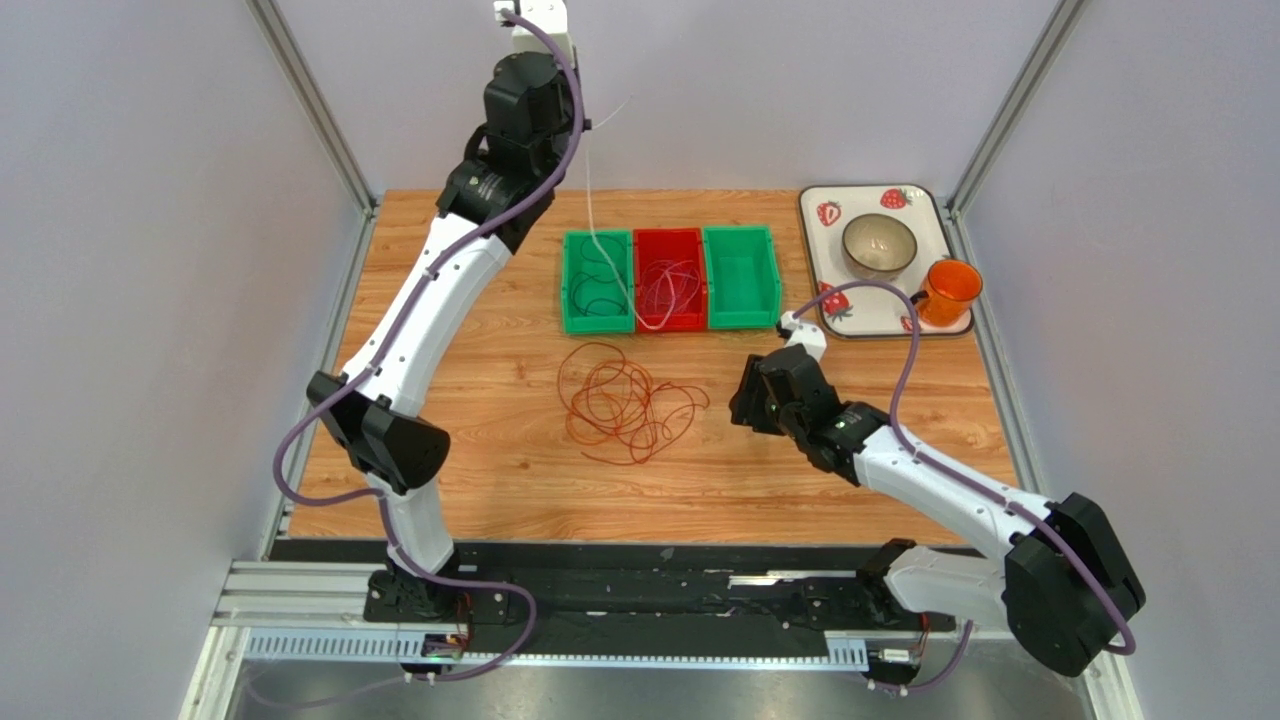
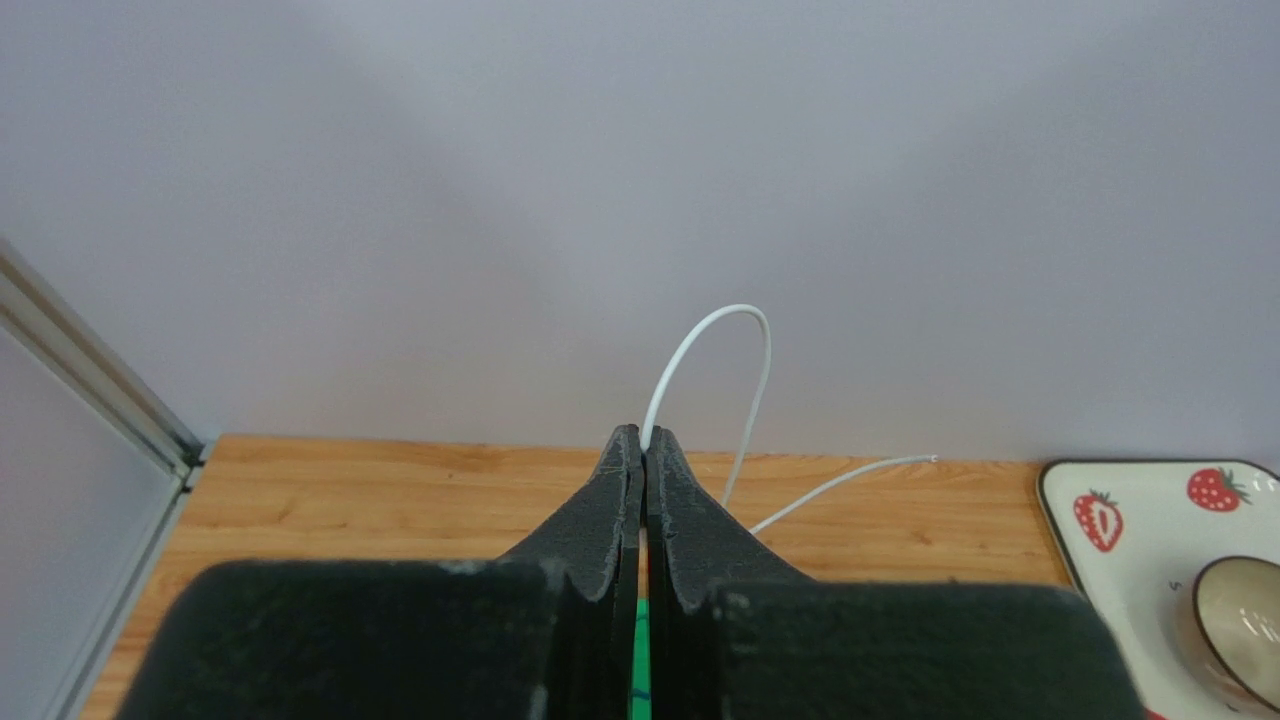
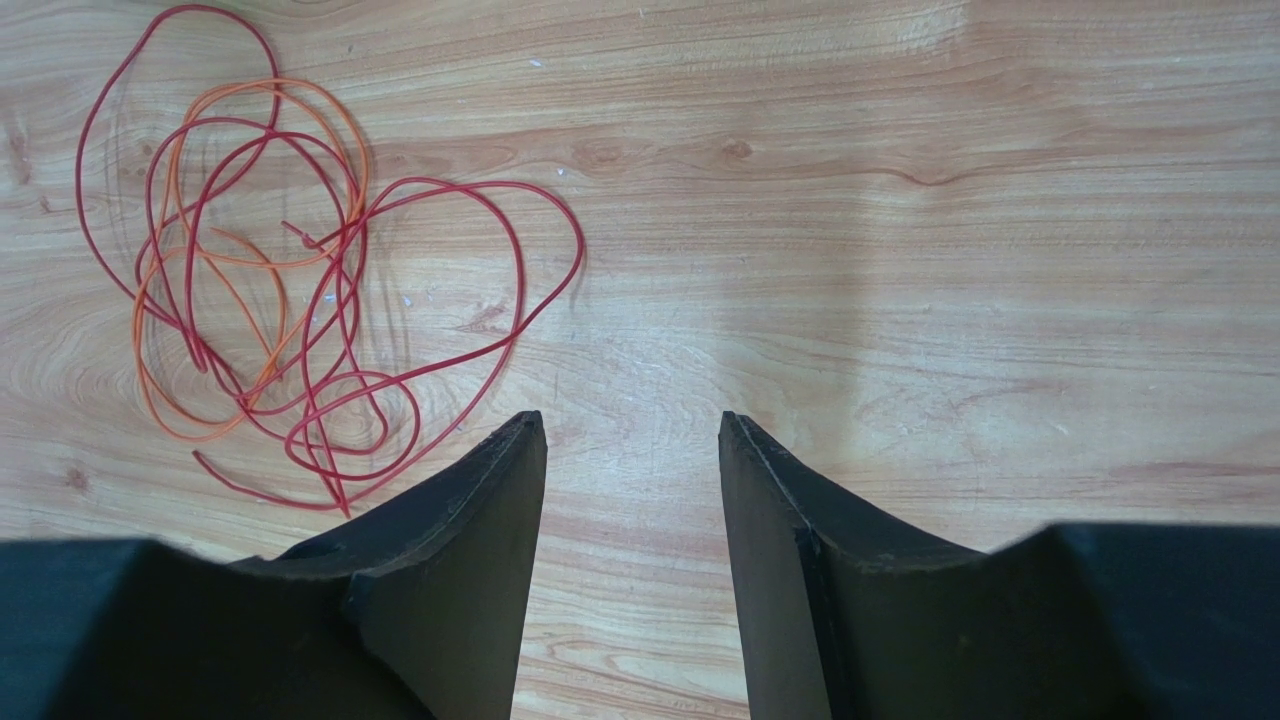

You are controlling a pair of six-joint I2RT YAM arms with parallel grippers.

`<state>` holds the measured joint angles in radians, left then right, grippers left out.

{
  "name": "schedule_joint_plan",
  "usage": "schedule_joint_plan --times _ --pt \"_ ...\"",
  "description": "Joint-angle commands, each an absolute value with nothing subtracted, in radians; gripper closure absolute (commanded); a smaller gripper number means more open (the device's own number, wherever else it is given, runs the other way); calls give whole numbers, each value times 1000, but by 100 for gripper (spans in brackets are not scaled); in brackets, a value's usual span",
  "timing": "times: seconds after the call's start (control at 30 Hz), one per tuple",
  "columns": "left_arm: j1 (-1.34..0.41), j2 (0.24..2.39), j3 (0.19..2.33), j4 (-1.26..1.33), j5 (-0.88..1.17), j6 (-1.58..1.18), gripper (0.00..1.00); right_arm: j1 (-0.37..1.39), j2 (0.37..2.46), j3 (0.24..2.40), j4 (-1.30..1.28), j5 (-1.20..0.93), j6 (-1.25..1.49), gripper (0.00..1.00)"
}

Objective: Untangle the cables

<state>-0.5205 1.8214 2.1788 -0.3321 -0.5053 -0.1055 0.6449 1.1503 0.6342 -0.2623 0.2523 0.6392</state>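
Note:
A tangle of red and orange cables (image 1: 624,402) lies in loose loops on the wooden table, in front of the bins; the right wrist view shows this tangle (image 3: 271,255) at upper left. My left gripper (image 1: 519,15) is raised high at the back. In its wrist view the left gripper (image 2: 643,435) is shut on a white cable (image 2: 721,338) that arcs up from the tips. That white cable (image 1: 591,195) hangs down to the bins. My right gripper (image 3: 631,428) is open above bare wood, right of the tangle, holding nothing. It (image 1: 756,393) hovers low.
Three bins stand in a row: a left green bin (image 1: 568,278) with a dark cable (image 1: 601,293), a red bin (image 1: 670,233) with loops of cable (image 1: 676,285), a right green bin (image 1: 742,278). At back right, a strawberry tray (image 1: 819,203) carries a bowl (image 1: 879,240) and an orange cup (image 1: 950,285).

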Motion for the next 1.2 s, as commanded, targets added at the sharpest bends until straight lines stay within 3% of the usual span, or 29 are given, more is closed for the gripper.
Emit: schedule_joint_plan --times 0.0,0.6,0.87,0.97,1.17 --pt "-505 1772 2214 -233 -506 -95 100 643 1126 629 -210 262 634 50" --pt "-503 1764 2484 -349 -453 -89 100 641 1120 621 -204 265 637 50" --pt "-503 1534 2163 -562 -433 -228 100 643 1112 617 -201 265 637 51" --pt "-505 1462 2008 -613 -332 -302 100 641 1114 620 -201 267 638 50" --pt "-512 1463 1825 -696 -259 -373 100 643 1109 617 -204 264 637 50"
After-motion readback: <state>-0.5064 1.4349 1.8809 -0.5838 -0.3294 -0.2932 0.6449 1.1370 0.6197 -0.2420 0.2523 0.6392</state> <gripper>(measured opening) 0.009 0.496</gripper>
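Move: The left hand, shut on the white cable, is high above the boxes. The red box, where the cable's lower part trails, lies about 8 cm back, 11 cm right and 46 cm below; the left green box is equally far back but only 2 cm right, the empty right green box 20 cm right. The orange-red tangle lies some 27 cm back and 4 cm right. From the idle right hand the red box is about 15 cm ahead, 8 cm left and 7 cm below. Up and back in an arc, the left hand first lifts the pinched white cable about 12 cm, drawing it back and slightly left; then it swoops down again while still pulling back, ending some 11 cm nearer the base at almost its starting height. The fingers keep their grip as the wrist tips up about 15 degrees, then down past level, turning a little clockwise. ##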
